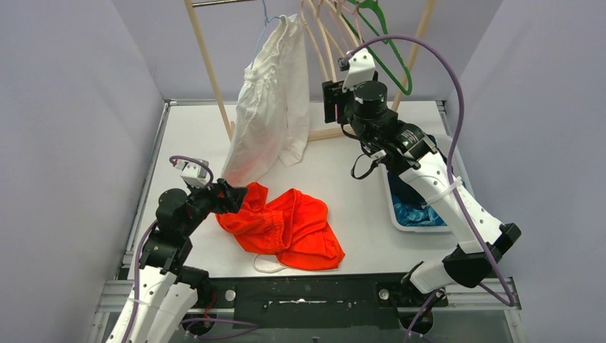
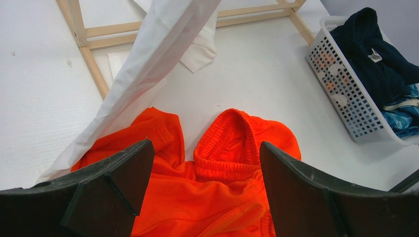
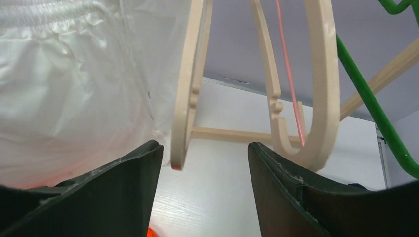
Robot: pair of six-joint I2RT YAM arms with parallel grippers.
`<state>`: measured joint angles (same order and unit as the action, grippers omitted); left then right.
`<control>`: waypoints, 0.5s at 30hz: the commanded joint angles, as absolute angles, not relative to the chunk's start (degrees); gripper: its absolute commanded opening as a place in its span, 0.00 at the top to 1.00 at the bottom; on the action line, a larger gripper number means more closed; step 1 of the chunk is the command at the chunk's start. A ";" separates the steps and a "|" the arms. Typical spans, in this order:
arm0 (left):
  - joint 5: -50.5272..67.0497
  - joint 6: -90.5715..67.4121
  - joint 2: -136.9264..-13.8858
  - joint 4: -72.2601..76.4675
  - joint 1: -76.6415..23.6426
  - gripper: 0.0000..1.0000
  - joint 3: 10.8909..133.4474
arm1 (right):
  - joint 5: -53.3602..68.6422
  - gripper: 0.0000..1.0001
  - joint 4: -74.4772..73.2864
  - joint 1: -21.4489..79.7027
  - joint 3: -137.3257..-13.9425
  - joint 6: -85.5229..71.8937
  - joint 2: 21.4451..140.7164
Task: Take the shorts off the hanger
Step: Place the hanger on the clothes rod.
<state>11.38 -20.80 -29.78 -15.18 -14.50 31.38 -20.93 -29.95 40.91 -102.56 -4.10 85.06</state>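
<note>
White shorts [image 1: 271,93] hang from a thin pale-blue hanger [image 1: 265,16] on the wooden rack; they fill the left of the right wrist view [image 3: 64,89]. My right gripper [image 1: 330,100] [image 3: 205,148] is raised just right of them, open and empty, facing bare cream hangers [image 3: 190,74]. Bright orange shorts [image 1: 286,229] [image 2: 222,163] lie crumpled on the table. My left gripper [image 1: 236,194] [image 2: 205,148] hovers open over their left edge, holding nothing. Dark navy shorts [image 2: 375,54] and blue leaf-patterned shorts [image 2: 402,121] lie in the basket.
A white plastic basket [image 1: 391,204] [image 2: 346,94] stands at the right of the table under my right arm. The wooden rack [image 1: 207,57] stands at the back, its base frame [image 2: 94,69] on the table. A green hanger [image 1: 389,50] [image 3: 365,98] hangs at the right.
</note>
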 commanded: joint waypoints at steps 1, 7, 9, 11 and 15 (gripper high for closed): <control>11.97 -21.16 -29.27 -11.23 -14.12 0.22 31.62 | -19.13 0.32 -25.90 40.78 -99.08 -6.16 78.57; 11.08 -21.26 -28.82 -11.43 -14.15 0.22 31.68 | -14.50 0.17 -21.48 40.76 -88.41 -8.34 68.58; 10.78 -21.31 -28.74 -11.38 -14.12 0.22 31.64 | -13.66 0.14 -19.91 40.78 -83.99 -9.80 64.92; 10.52 -21.36 -28.73 -11.38 -14.06 0.22 31.68 | -13.03 0.12 -19.34 40.78 -78.15 -12.14 61.48; 9.98 -21.45 -28.53 -11.60 -14.03 0.22 31.73 | -10.33 0.10 -15.31 40.80 -63.08 -18.20 53.74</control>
<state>10.83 -20.86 -29.23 -15.18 -14.48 31.31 -13.76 -21.21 40.91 -73.69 -11.38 58.67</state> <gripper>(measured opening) 0.784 0.892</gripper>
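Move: The orange shorts lie on the table roughly 17 cm back, 12 cm left and 38 cm below the right hand. The wooden hanger it has just let loose hangs with its lower end between the parted fingers, its middle some 5 cm ahead and 10 cm up. The white shorts hang about 15 cm left and 5 cm ahead, 10 cm lower; the basket stands some 30 cm right, 3 cm back and 36 cm down. From the left hand the orange shorts are some 15 cm right, 4 cm back and 19 cm below. Draw the right gripper back off the wooden hanger and clear of the rack, about 9 cm towards the base and some 4 cm to the right, speeding up and starting to sink only at the very end. Keep spreading the already loosened fingers to nearly full width so the hanger end comes free between them, and roll the wrist about 10 degrees, left side up. ##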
